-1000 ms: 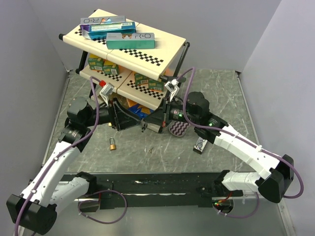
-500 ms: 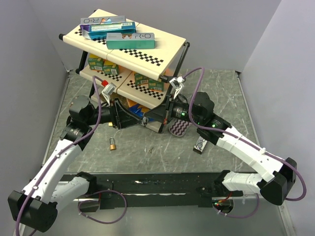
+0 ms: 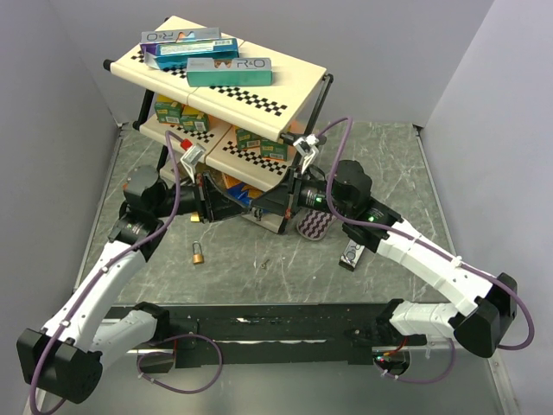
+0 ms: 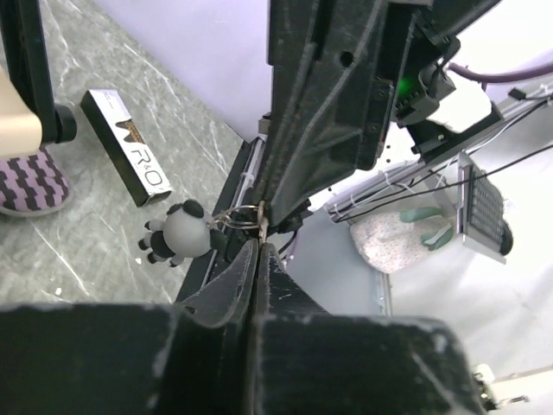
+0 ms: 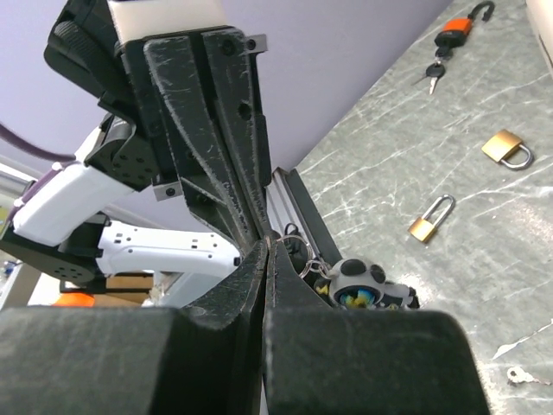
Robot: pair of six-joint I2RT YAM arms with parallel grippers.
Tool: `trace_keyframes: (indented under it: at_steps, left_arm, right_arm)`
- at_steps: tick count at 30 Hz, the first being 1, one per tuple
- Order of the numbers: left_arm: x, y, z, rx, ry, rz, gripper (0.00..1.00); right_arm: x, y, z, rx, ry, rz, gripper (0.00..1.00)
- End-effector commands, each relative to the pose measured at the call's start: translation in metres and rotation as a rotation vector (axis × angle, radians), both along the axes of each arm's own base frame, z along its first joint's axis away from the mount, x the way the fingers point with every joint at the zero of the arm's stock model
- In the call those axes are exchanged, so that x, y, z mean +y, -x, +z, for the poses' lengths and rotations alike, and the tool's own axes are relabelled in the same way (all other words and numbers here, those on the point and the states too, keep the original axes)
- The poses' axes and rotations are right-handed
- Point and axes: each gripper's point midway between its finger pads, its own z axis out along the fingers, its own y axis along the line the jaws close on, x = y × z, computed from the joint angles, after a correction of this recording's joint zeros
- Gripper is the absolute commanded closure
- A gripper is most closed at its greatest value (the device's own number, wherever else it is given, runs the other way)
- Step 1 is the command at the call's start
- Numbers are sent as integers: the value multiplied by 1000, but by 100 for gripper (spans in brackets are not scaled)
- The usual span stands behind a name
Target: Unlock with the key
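Note:
Both grippers meet tip to tip in front of the shelf's lower level. My right gripper (image 3: 259, 207) is shut on a small key (image 4: 261, 228), whose ring (image 5: 294, 239) carries a panda charm (image 5: 359, 281). My left gripper (image 3: 245, 207) faces it, jaws pressed together on the same key's other end (image 4: 257, 244). The charm (image 4: 180, 233) dangles beside the tips. A brass padlock (image 3: 199, 253) lies on the table below the left arm; the right wrist view shows it (image 5: 429, 219) with a second padlock (image 5: 507, 148) further off.
A three-level checkered shelf (image 3: 285, 108) with boxes stands right behind the grippers. A purple striped slipper (image 3: 315, 226) and a black box (image 3: 352, 254) lie under the right arm. A loose key (image 3: 270, 262) lies mid-table. An orange carabiner with keys (image 5: 454, 30) lies far left.
The left gripper has closed from open onto the key held by the right gripper. Both arms have shifted slightly, with their tips staying together.

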Motion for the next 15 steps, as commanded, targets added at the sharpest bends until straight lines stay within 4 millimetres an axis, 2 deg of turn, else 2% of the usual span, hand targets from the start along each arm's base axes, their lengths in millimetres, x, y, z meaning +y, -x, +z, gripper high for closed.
trace_keyframes:
  at_steps: [1,4,6,7,8,9,10,11,13,14,15]
  left_arm:
    - [0,8,14,-80,18,-32,99]
    - [2,11,11,-91,-8,-40,99]
    - [4,16,4,-48,-47,-54,99]
    - [5,16,-1,-82,-74,-56,99]
    - [5,14,1,-91,-93,-57,99]
    - [8,20,-13,-8,-145,-67,99]
    - [10,20,-17,-55,-176,-78,99]
    - [10,21,-16,-47,-188,-101,99]
    - [12,28,-21,-20,-213,-136,99]
    - [12,30,-18,-24,-211,-149,99]
    - [12,33,-16,-25,-207,-164,99]
  right_arm:
    - [3,1,23,-47,-39,11,100]
    - [1,1,14,-35,-2,10,100]
    - [-2,2,14,-50,23,10,82]
    - [-4,4,19,-96,43,17,74]
    - [-7,7,12,-84,89,28,58]
    - [-9,10,14,-99,107,38,50]
    - [-10,11,24,-159,123,53,45]
    - [-14,16,14,-134,178,82,39]
    - [-17,18,22,-186,219,107,24]
    - [-20,22,15,-168,258,125,22]
    - [-22,25,21,-182,266,139,21]
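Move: The key ring hangs between the two hands' tips: about 1 cm to the right of the left hand, all but in its fingers, and some 2 cm to the left of the right hand, level with both. From the left hand, the toy charm hangs about 4 cm below. On the table some 30 cm below it, the near brass padlock lies about 13 cm left and 1 cm back, the far one 13 cm left and 8 cm ahead. The right hand lets the key ring go: its fingers open to about three quarters while it dips about 1 cm, then climbs some 2.5 cm and eases slightly right and back, clear of the ring, fingertips tipping down some 10 degrees. The left fingers, already all but shut, keep their pinch and carry the keys about 1 cm down and 1 cm back, drawing a little left, with the tips dipping some 10 degrees. ##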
